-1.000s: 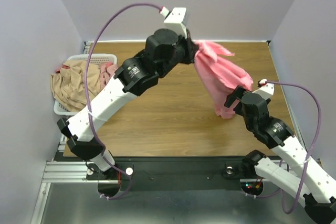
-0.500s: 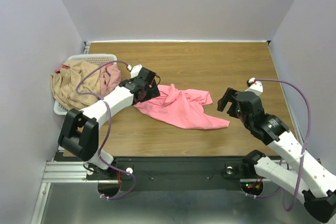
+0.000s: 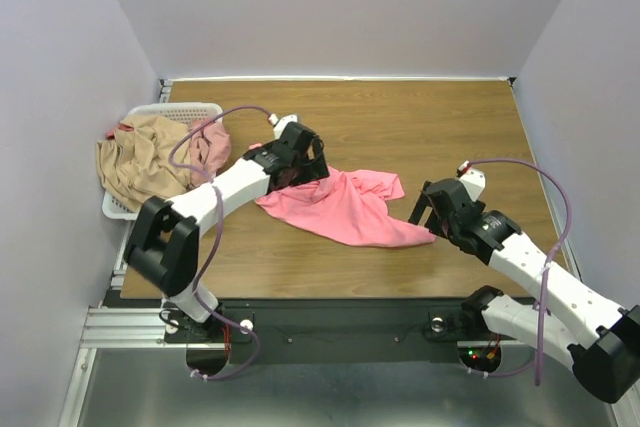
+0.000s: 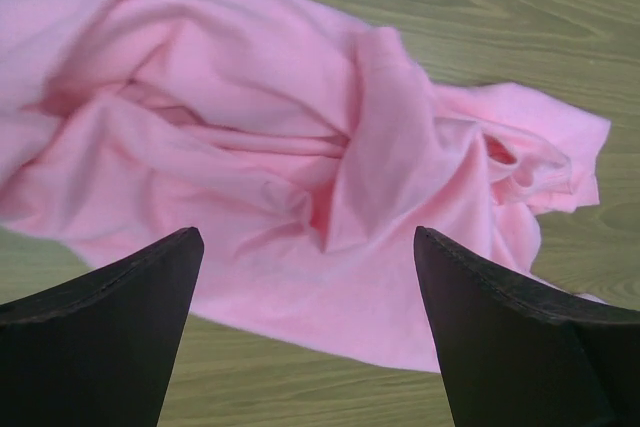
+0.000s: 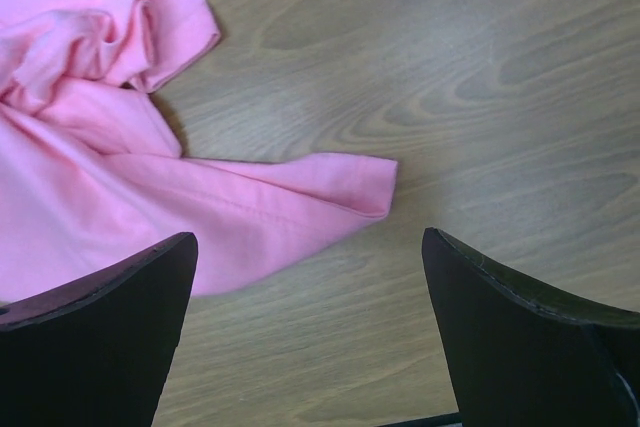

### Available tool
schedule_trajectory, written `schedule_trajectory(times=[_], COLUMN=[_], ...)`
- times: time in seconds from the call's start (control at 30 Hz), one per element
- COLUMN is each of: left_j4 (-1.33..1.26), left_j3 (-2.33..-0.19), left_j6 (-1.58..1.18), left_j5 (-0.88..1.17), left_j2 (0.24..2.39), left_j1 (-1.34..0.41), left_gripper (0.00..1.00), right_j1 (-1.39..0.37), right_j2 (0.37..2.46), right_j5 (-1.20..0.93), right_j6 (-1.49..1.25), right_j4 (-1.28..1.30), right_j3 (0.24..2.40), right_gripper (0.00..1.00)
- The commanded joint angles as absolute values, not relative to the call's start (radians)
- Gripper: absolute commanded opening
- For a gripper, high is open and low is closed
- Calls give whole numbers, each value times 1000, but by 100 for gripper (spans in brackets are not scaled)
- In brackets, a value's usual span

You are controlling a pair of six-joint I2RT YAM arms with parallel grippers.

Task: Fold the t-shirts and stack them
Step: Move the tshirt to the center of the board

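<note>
The salmon-pink t-shirt [image 3: 345,209] lies crumpled on the wooden table [image 3: 420,127], and nothing holds it. My left gripper [image 3: 308,169] hovers open over the shirt's left end; the left wrist view shows bunched folds [image 4: 300,137] beyond the spread fingers [image 4: 120,327]. My right gripper [image 3: 422,211] is open just above the shirt's right corner [image 5: 350,182], with the corner in view between its fingertips [image 5: 520,327]. The tan-beige t-shirt [image 3: 138,162] and the dusty pink t-shirt [image 3: 208,142] sit heaped in the basket.
A white slatted basket [image 3: 170,110] stands at the table's left edge, and the tan shirt spills over its side. Grey walls close in the back and both sides. The arm bases are bolted to the black rail [image 3: 340,317] at the near edge.
The left gripper, which was shut on the pink shirt held high at the back, has opened and come down. The shirt now lies on the table. The right gripper has moved in toward its right corner.
</note>
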State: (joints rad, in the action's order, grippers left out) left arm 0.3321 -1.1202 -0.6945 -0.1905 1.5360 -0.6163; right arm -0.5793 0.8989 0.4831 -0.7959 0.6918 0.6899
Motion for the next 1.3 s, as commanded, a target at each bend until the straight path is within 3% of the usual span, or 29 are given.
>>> schedule_trajectory(times=[0.0,0.4,0.63,0.73,0.97,1.07,1.17,1.27], left_j4=[276,391,428,460,497,499,500,502], left_j3=[-1261,-1558,-1624,-1657,-1683,-1671,-1658,-1637], left_j6=[-637,-626,-649,-679,-706,-715,-713,-716], left_j5=[-126,-219,-225,-259,-270,-270,-268,-276], left_j2=[1652,1937,2052,2081,2095,2069,2034,1993], left_j1=[-634,-641,-641,-640,-634,-635,-638,-641], left_gripper=[98,98,87,76,23,8,2,2], right_j1=[-580,-558,-554,-551,-546,-542,-540,-534], right_j2=[902,953,1015,1040,1095,1120,1146,1167], right_j5=[552,575,557,548,514,492,472,489], right_j6=[-893,-968,-980,-991,-1006,-1020,-1025,-1051], right_j4=[723,721,715,704,652,612,588,568], right_j3=[675,632,663,670,675,670,661,643], right_gripper=[100,100,100,100,100,100,98,96])
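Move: Under the left hand lies the t-shirt: the far edge that it goes for is about 8 cm ahead, 6 cm right and 9 cm down, the shirt's middle some 10 cm right and 1 cm back. The basket's mauve garment is roughly 23 cm left and 12 cm ahead. From the right hand, the shirt's near right corner is about 3 cm right, almost level and 8 cm down; the flipped sleeve lies 9 cm left and 12 cm ahead. Sweeping about 8 cm forward and 7 cm right over the shirt while easing down, the left hand then drops steeply onto its far edge and shuts its open fingers, pinching the cloth. Meanwhile the right hand sinks some 7 cm towards the near right corner, tipping down and turning slightly clockwise, fingers still open. ##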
